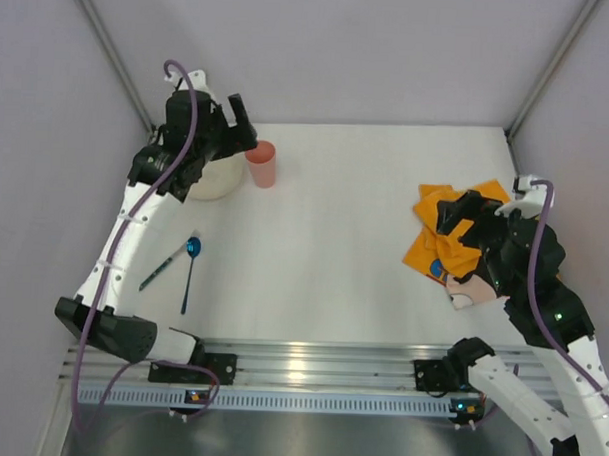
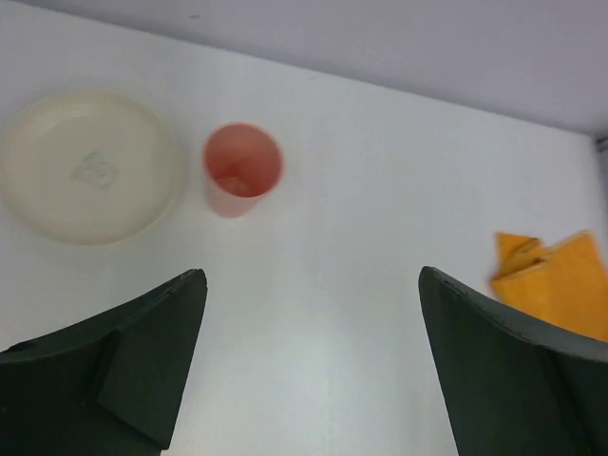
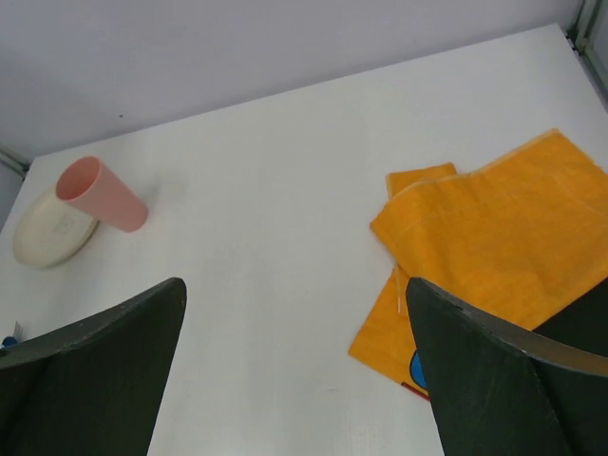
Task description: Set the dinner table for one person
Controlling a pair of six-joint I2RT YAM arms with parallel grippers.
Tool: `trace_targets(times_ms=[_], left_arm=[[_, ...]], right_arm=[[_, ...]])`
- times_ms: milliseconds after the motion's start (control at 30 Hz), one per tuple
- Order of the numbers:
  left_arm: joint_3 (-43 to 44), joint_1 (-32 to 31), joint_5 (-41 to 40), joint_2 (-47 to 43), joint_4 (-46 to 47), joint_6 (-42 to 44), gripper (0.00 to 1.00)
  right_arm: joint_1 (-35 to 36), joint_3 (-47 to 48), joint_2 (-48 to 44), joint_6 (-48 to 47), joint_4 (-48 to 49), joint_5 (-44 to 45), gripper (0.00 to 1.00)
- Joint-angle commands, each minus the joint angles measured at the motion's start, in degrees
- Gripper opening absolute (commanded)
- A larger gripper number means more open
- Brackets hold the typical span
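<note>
The white dinner table (image 1: 334, 229) carries a cream plate (image 1: 212, 180) and an upright pink cup (image 1: 263, 165) at the far left. A blue-bowled spoon (image 1: 190, 269) and a second dark utensil (image 1: 163, 266) lie nearer on the left. A crumpled orange cartoon mat (image 1: 434, 243) lies at the right. My left gripper (image 1: 226, 113) is open and empty, raised over the plate and cup; its wrist view shows the plate (image 2: 93, 166) and the cup (image 2: 242, 169) ahead. My right gripper (image 1: 465, 209) is open and empty above the mat (image 3: 484, 237).
A ridged silver rail (image 1: 309, 373) runs along the table's near edge, with both arm bases on it. Grey walls close in the left, back and right. The right wrist view also shows the cup (image 3: 100, 195) and the plate (image 3: 52, 231) far off.
</note>
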Motion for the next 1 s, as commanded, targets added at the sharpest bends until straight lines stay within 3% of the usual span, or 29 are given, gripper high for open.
trace_targets(times_ms=[0, 33, 67, 100, 133, 167, 200, 233, 267, 333, 433, 533, 733, 967], left_arm=[[2.3, -5.1, -2.4, -0.2, 4.7, -4.8, 0.99], [-5.4, -5.1, 1.5, -0.5, 9.5, -11.3, 0.98], [-10.1, -4.6, 7.9, -0.9, 20.4, -15.8, 0.98], [-15.3, -3.5, 20.3, -0.8, 28.4, -20.4, 0.98], [-24.6, -3.1, 27.4, -0.1, 37.7, -23.3, 0.98], [-26.2, -4.4, 30.3, 3.2, 47.1, -28.9, 0.98], [-25.1, -6.4, 27.5, 5.3, 45.1, -29.7, 0.98], [-20.3, -9.1, 24.3, 7.2, 42.3, -24.7, 0.98], [-17.5, -15.7, 20.9, 11.3, 39.2, -21.1, 0.98], [-7.8, -20.9, 15.2, 16.9, 32.0, -14.2, 0.98], [5.8, -26.8, 12.9, 30.6, 20.4, -13.9, 0.98], [9.8, -31.9, 12.2, 39.0, 21.1, -13.2, 0.98], [20.7, -35.2, 15.3, 52.7, 13.4, -12.7, 0.88], [19.4, -37.0, 28.2, 59.2, 13.2, -11.3, 0.73]], right_arm=[[0.4, 0.7, -1.4, -0.6, -3.6, 2.0, 1.0], [0.4, 0.8, -1.3, -0.3, -4.6, 1.7, 1.0], [0.4, 0.9, -1.0, 0.0, -5.6, 1.3, 1.0], [0.3, 1.0, -0.8, 0.3, -7.7, 0.9, 1.0], [0.3, 1.3, -0.7, 1.4, -8.8, 0.9, 1.0], [0.3, 2.3, -0.5, 1.8, -11.0, 1.0, 1.0], [0.3, 2.9, -0.6, 2.2, -12.0, 1.2, 1.0], [0.3, 3.2, -0.7, 2.6, -12.8, 1.4, 1.0], [0.3, 3.6, -1.5, 2.6, -14.1, 2.4, 1.0], [0.3, 3.0, -2.6, 3.1, -15.1, 4.0, 1.0], [0.3, 3.7, -4.1, 4.6, -19.0, 8.3, 1.0], [0.3, 4.4, -5.2, 2.1, -20.9, 8.7, 1.0], [0.3, 11.7, -0.3, 4.3, -31.6, 11.9, 1.0], [0.3, 12.8, -0.1, 7.4, -33.9, 14.2, 1.0]])
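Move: The orange napkin that the left hand makes for lies far to its right, some 56 cm, about 9 cm back and 33 cm below. The pink cup stands about 8 cm ahead of the left hand, in line with it and some 29 cm below; the plate lies about 8 cm ahead, 14 cm to the left and 34 cm down. From the right hand, the napkin lies about 6 cm ahead, 15 cm to the right and 32 cm down. The empty left hand leaves the cup and plate side with a brief lift, then sweeps fast some 40 cm to the right while sinking about 30 cm and coming back slightly, ending low over the table by the napkin's left edge, with its fingers tipped about 30 degrees further down, turned some 45 degrees clockwise and closed by about a quarter. The right hand, empty and wide open, draws about 6 cm back and as much to the right, sinking a little and tipping down. ##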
